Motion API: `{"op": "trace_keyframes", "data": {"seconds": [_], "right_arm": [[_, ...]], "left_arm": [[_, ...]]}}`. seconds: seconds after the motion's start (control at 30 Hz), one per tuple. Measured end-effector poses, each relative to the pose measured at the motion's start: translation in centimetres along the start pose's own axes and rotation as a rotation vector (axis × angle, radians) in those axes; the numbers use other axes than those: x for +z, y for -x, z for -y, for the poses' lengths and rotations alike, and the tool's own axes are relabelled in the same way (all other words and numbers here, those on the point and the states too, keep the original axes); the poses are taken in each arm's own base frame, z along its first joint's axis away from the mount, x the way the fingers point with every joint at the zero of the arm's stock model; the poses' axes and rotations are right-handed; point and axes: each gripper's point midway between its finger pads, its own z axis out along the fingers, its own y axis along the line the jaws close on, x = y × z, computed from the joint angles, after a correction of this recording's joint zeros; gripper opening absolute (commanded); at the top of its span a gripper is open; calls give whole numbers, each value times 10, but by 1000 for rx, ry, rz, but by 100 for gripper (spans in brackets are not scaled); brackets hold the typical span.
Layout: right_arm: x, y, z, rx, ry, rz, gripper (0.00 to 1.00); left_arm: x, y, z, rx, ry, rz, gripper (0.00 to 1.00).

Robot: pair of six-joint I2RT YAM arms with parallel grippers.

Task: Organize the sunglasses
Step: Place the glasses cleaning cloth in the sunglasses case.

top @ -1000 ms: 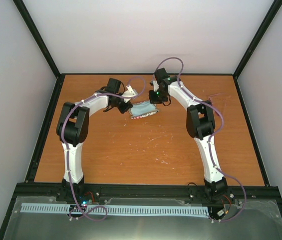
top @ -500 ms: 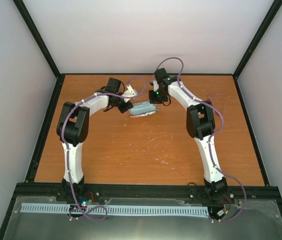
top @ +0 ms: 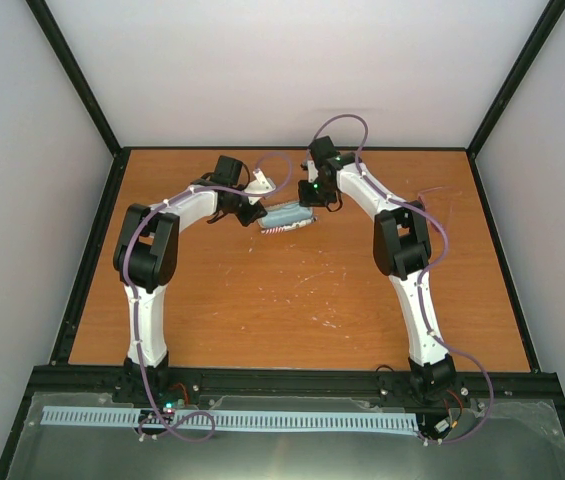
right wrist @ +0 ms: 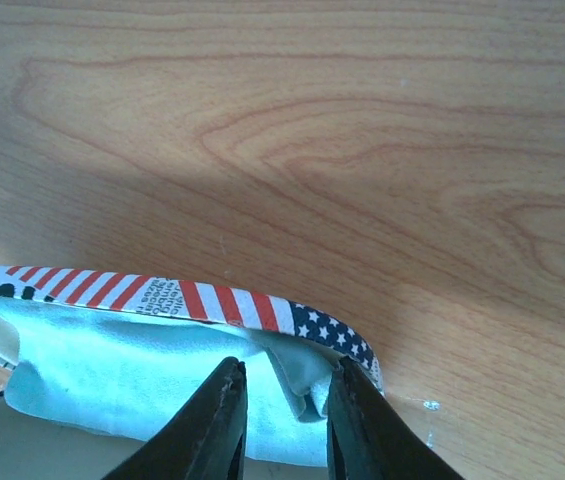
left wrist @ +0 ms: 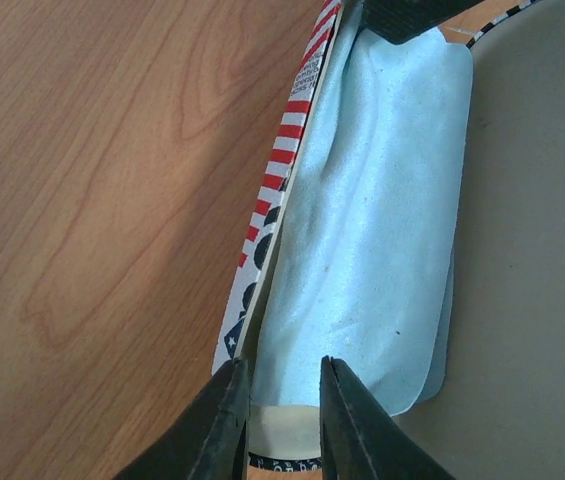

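A soft sunglasses case (top: pixel 287 217) with a stars-and-stripes outside lies between both grippers at the back middle of the table. A light blue cloth (left wrist: pixel 372 220) lies in its open mouth. No sunglasses show. My left gripper (top: pixel 252 212) is opening at the case's left end; its fingers (left wrist: pixel 230 420) are apart at the cream lining, the striped rim (left wrist: pixel 282 170) running away from them. My right gripper (top: pixel 312 198) is opening at the other end; its fingers (right wrist: pixel 220 425) are apart at a fold of the cloth (right wrist: pixel 302 385) under the starred rim (right wrist: pixel 327 330).
The wooden table (top: pixel 292 300) has black frame rails along its sides and grey walls behind. Both arms reach to the far middle, elbows out to each side.
The case still lies broad between the grippers in the top view, and has shifted slightly to the left. The arms barely moved.
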Motion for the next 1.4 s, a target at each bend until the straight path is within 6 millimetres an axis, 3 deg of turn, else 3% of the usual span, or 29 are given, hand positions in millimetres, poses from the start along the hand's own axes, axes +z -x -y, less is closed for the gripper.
{"op": "trace_keyframes", "data": {"seconds": [0.37, 0.8, 1.0, 1.1, 1.17, 1.4], "right_arm": [[1, -5, 7, 4, -34, -2, 43], [-32, 12, 2, -14, -63, 80, 48], [-45, 9, 15, 24, -107, 109, 54], [-62, 6, 34, 94, -129, 140, 55], [-81, 5, 57, 159, -153, 170, 55], [-173, 1, 182, 381, -384, 297, 59]], "left_arm": [[0, 0, 0, -7, 2, -1, 33], [0, -1, -1, -10, 8, -4, 36], [-8, 7, -3, -6, 21, 14, 57], [-17, 16, -4, -1, 34, 37, 64], [-24, 24, -5, 1, 45, 57, 65], [-42, 45, -10, 5, 76, 111, 65]]}}
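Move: The sunglasses, where the right hand is heading, lie some 32 cm to its right, 2 cm nearer the base and a couple of centimetres below. The open case, with the cloth already in it, has its middle about 6 cm to the right hand's left and 3 cm back, slightly lower. From the left hand, the case and cloth centre some 8 cm to its right and about level fore and aft, slightly lower. Easing upward at first after a tiny dip, the right hand opens its already parted fingers wider, then sweeps fast to the right, some 23 cm away from the case and towards the sunglasses, climbing about 9 cm and swinging about 30 degrees clockwise. The left hand waits at its end of the case, then rises straight up about 6 cm, fingers spreading wide and tipping up a little. ##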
